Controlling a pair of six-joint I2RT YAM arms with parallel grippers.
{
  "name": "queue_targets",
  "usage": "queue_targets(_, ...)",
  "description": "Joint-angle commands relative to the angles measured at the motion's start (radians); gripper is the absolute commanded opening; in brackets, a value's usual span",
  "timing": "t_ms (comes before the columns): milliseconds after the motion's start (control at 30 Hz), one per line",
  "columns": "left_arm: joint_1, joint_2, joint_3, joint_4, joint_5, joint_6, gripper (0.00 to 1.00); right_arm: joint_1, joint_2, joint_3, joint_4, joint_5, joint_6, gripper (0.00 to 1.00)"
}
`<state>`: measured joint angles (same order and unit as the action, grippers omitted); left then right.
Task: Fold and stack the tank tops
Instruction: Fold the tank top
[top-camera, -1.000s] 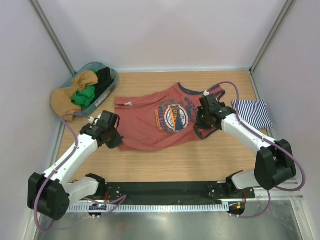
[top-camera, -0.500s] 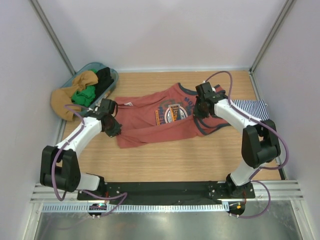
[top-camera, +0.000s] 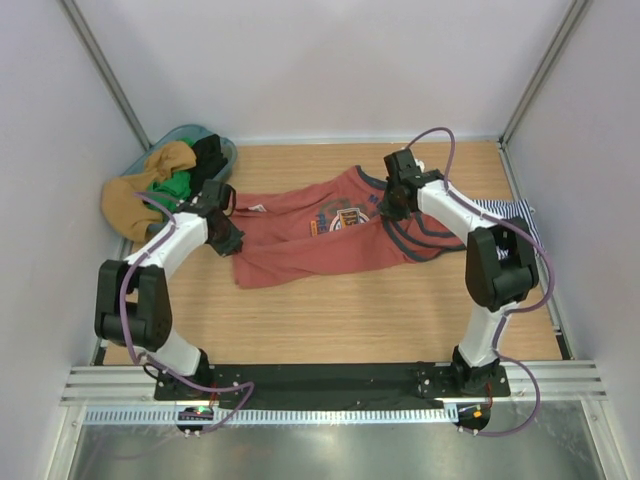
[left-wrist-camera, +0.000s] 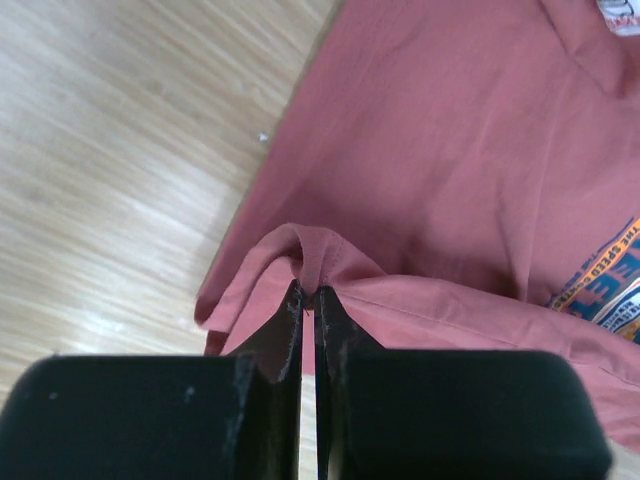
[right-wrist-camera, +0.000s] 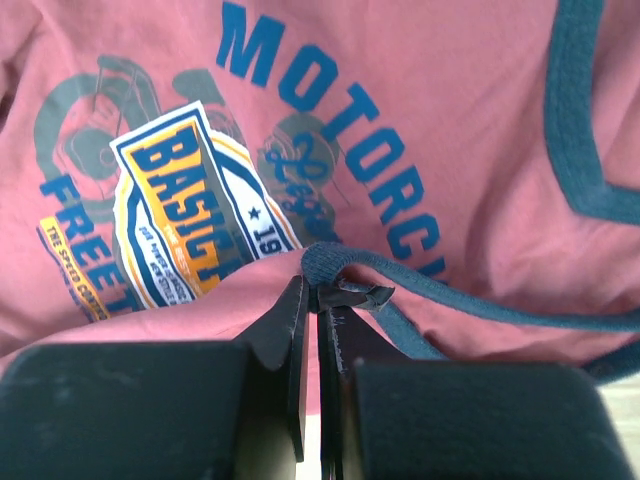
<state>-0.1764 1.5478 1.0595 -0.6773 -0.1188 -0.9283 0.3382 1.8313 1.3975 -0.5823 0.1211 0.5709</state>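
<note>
The rust-red tank top (top-camera: 310, 245) lies across the middle of the table, its near edge lifted and drawn back over the chest graphic (top-camera: 338, 218). My left gripper (top-camera: 226, 236) is shut on a pinch of the red hem (left-wrist-camera: 310, 250) at the top's left end. My right gripper (top-camera: 392, 205) is shut on the navy trim (right-wrist-camera: 335, 262) at the strap end, just right of the graphic (right-wrist-camera: 190, 200). The striped tank top (top-camera: 520, 215) lies at the far right, mostly hidden behind the right arm.
A blue bin (top-camera: 222, 150) at the back left holds tan (top-camera: 135, 195), green (top-camera: 172, 188) and black clothes, with the tan cloth spilling over its side. White walls close in the table on three sides. Bare wood (top-camera: 350, 320) shows in front of the top.
Both grippers have moved away from the arm bases toward the back, carrying the red top's near edge over itself. The top now looks narrower and its graphic is partly covered.
</note>
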Motion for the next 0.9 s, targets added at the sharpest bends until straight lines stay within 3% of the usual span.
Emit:
queue_targets(0,0.015,0.035,0.043,0.035,-0.013,0.039,0.02,-0.007,0.026,0.063,0.025,0.019,0.017,0.08)
queue_targets(67,0.023,0.041,0.036,0.071,-0.012,0.048,0.07,-0.008,0.039,0.072,0.042,0.014,0.020,0.09)
queue_targets(333,0.038,0.103,0.037,0.125,0.008,0.062,0.08,-0.013,0.118,0.136,0.042,0.018,0.023,0.10)
queue_targets(433,0.038,0.112,0.048,0.133,0.013,0.088,0.14,-0.013,0.121,0.140,0.044,0.028,0.021,0.16)
queue_targets(500,0.041,0.097,0.045,0.142,0.022,0.115,0.22,-0.016,0.108,0.129,0.044,0.034,0.015,0.26)
queue_targets(567,0.041,0.072,0.037,0.142,0.018,0.121,0.49,-0.016,0.073,0.114,0.052,0.035,0.006,0.34)
queue_targets(667,0.041,0.009,0.011,0.139,0.011,0.126,0.66,-0.015,-0.002,0.055,0.074,0.037,0.001,0.53)
queue_targets(733,0.041,-0.029,-0.007,0.131,0.019,0.123,0.68,-0.015,-0.044,0.015,0.093,0.034,0.004,0.59)
queue_targets(867,0.038,-0.141,-0.056,0.127,0.073,0.100,0.70,-0.015,-0.151,-0.133,0.121,0.015,0.010,0.60)
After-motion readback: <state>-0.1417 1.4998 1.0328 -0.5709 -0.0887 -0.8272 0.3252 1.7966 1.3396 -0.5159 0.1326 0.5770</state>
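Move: Both closed hands still hold the tank top's near edge; its laying place is about 2 cm ahead, 1 cm left and 3 cm below the left hand, and 3 cm straight ahead and 2 cm below the right. The white label lies roughly 9 cm ahead and 4 cm right of the left hand. From the right hand, the printed badge is some 7 cm left and 2 cm ahead, the striped top about 23 cm right and 2 cm back. Both hands lower the edge 2–3 cm forward and down, open to release it, then rise, the right drawing back. ##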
